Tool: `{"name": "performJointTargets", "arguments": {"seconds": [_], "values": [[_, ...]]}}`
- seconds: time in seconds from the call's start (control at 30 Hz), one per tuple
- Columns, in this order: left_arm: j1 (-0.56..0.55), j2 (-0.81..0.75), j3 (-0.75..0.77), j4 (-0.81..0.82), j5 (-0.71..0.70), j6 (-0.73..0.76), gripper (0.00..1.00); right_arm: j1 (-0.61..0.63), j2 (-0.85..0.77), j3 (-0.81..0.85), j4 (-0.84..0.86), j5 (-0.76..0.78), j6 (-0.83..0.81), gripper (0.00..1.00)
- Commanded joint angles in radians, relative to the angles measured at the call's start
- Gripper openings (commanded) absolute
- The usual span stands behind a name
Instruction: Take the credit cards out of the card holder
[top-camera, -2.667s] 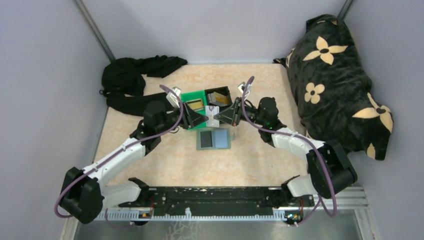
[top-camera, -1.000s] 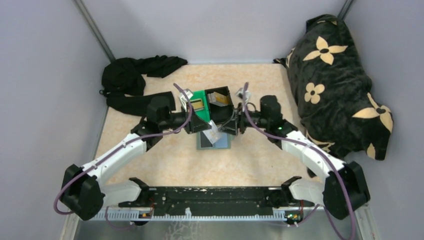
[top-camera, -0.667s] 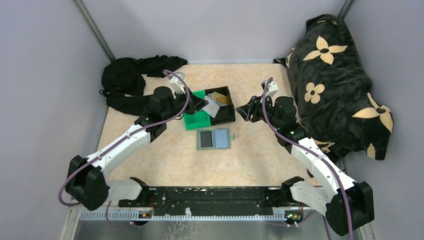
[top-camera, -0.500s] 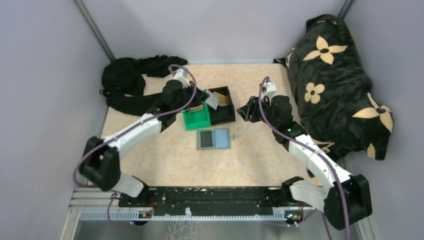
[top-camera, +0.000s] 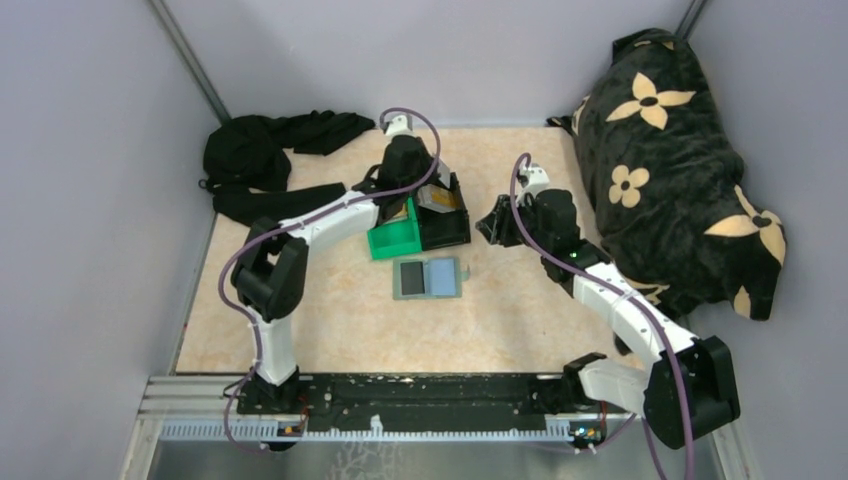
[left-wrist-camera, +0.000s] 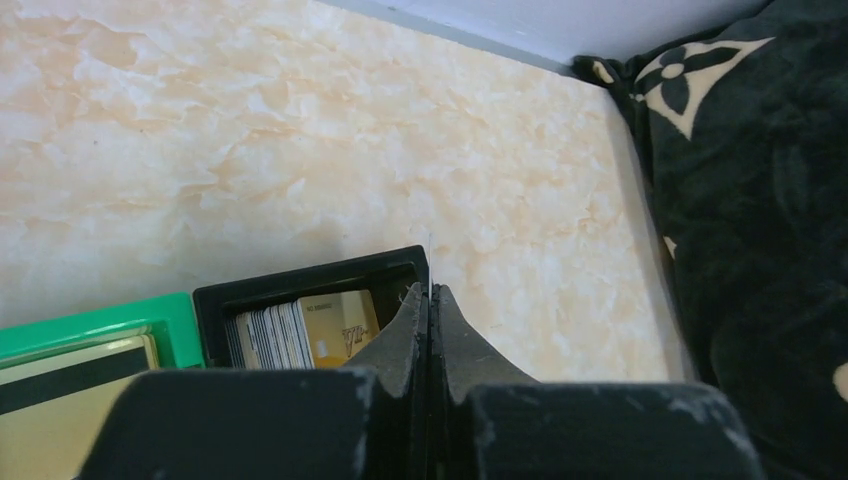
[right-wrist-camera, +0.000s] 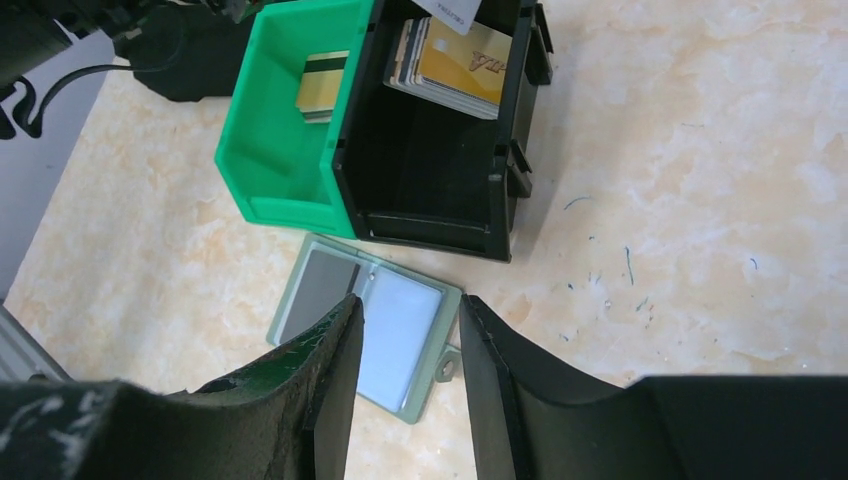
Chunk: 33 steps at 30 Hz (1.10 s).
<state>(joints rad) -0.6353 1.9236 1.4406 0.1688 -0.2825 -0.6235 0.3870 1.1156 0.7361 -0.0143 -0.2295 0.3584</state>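
The card holder (top-camera: 428, 278) lies open and flat on the table in front of the two bins, a grey panel and a pale blue panel side by side. My left gripper (top-camera: 418, 192) hangs over the black bin (top-camera: 452, 228), shut on a pale credit card seen edge-on between its fingertips (left-wrist-camera: 430, 290); that card (right-wrist-camera: 452, 10) shows at the top of the right wrist view. Several credit cards (right-wrist-camera: 455, 60) lean in the black bin. My right gripper (top-camera: 487, 222) stands open to the right of the bin, the card holder (right-wrist-camera: 360, 320) below its fingers.
A green bin (top-camera: 392, 238) touching the black bin's left side holds a gold card with a dark stripe (right-wrist-camera: 320, 85). Black cloth (top-camera: 265, 165) lies at the back left. A black flowered cushion (top-camera: 680, 150) fills the right side.
My left gripper carried the pale card from above the card holder back over the black bin. The right gripper drew away to the right and opened.
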Motion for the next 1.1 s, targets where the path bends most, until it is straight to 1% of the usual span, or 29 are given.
{"name": "performJointTargets", "arguments": {"seconds": [0.0, 0.27, 0.37, 0.5, 0.83, 1.07], "values": [[-0.035, 0.047, 0.058, -0.039, -0.146, -0.001, 0.0, -0.009, 0.001, 0.029, 0.018, 0.014, -0.017, 0.41], [-0.087, 0.098, 0.063, -0.052, -0.304, -0.005, 0.0, -0.02, 0.027, 0.028, 0.022, -0.008, -0.014, 0.41], [-0.091, 0.127, 0.074, -0.05, -0.327, -0.022, 0.0, -0.023, 0.035, 0.029, 0.027, -0.023, -0.01, 0.41], [-0.096, 0.184, 0.127, -0.095, -0.363, -0.072, 0.0, -0.026, 0.037, 0.029, 0.023, -0.031, -0.008, 0.41], [-0.105, 0.31, 0.235, -0.134, -0.371, -0.123, 0.0, -0.028, 0.04, 0.023, 0.018, -0.039, -0.009, 0.41], [-0.107, 0.332, 0.235, -0.186, -0.373, -0.179, 0.0, -0.028, 0.055, 0.019, 0.031, -0.049, -0.003, 0.4]]}}
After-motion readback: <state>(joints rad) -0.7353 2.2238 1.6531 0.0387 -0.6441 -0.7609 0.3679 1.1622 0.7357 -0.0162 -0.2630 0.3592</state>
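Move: The black bin's card stack, where the left hand is taking its card, lies some 13 cm below that hand, about 2 cm back and 1 cm to its left. The green bin's middle is roughly 11 cm left and 7 cm back of that hand, about 14 cm down; the emptied card holder lies about 19 cm back, 3 cm left and 16 cm below. From the right hand, the stack is some 7 cm ahead, 9 cm left and 13 cm below. With its fingers staying shut on the card, the left hand sinks about 9 cm into the far part of the black bin, at first almost straight down, then easing some 2 cm forward and 2 cm to the right, so that the card comes down just right of the yellow card at the end of the stack. On the way the wrist turns about 15 degrees counter-clockwise and tilts slightly, its left side rising; the hand or the held card comes against the bin, and the grip isn't opened. ##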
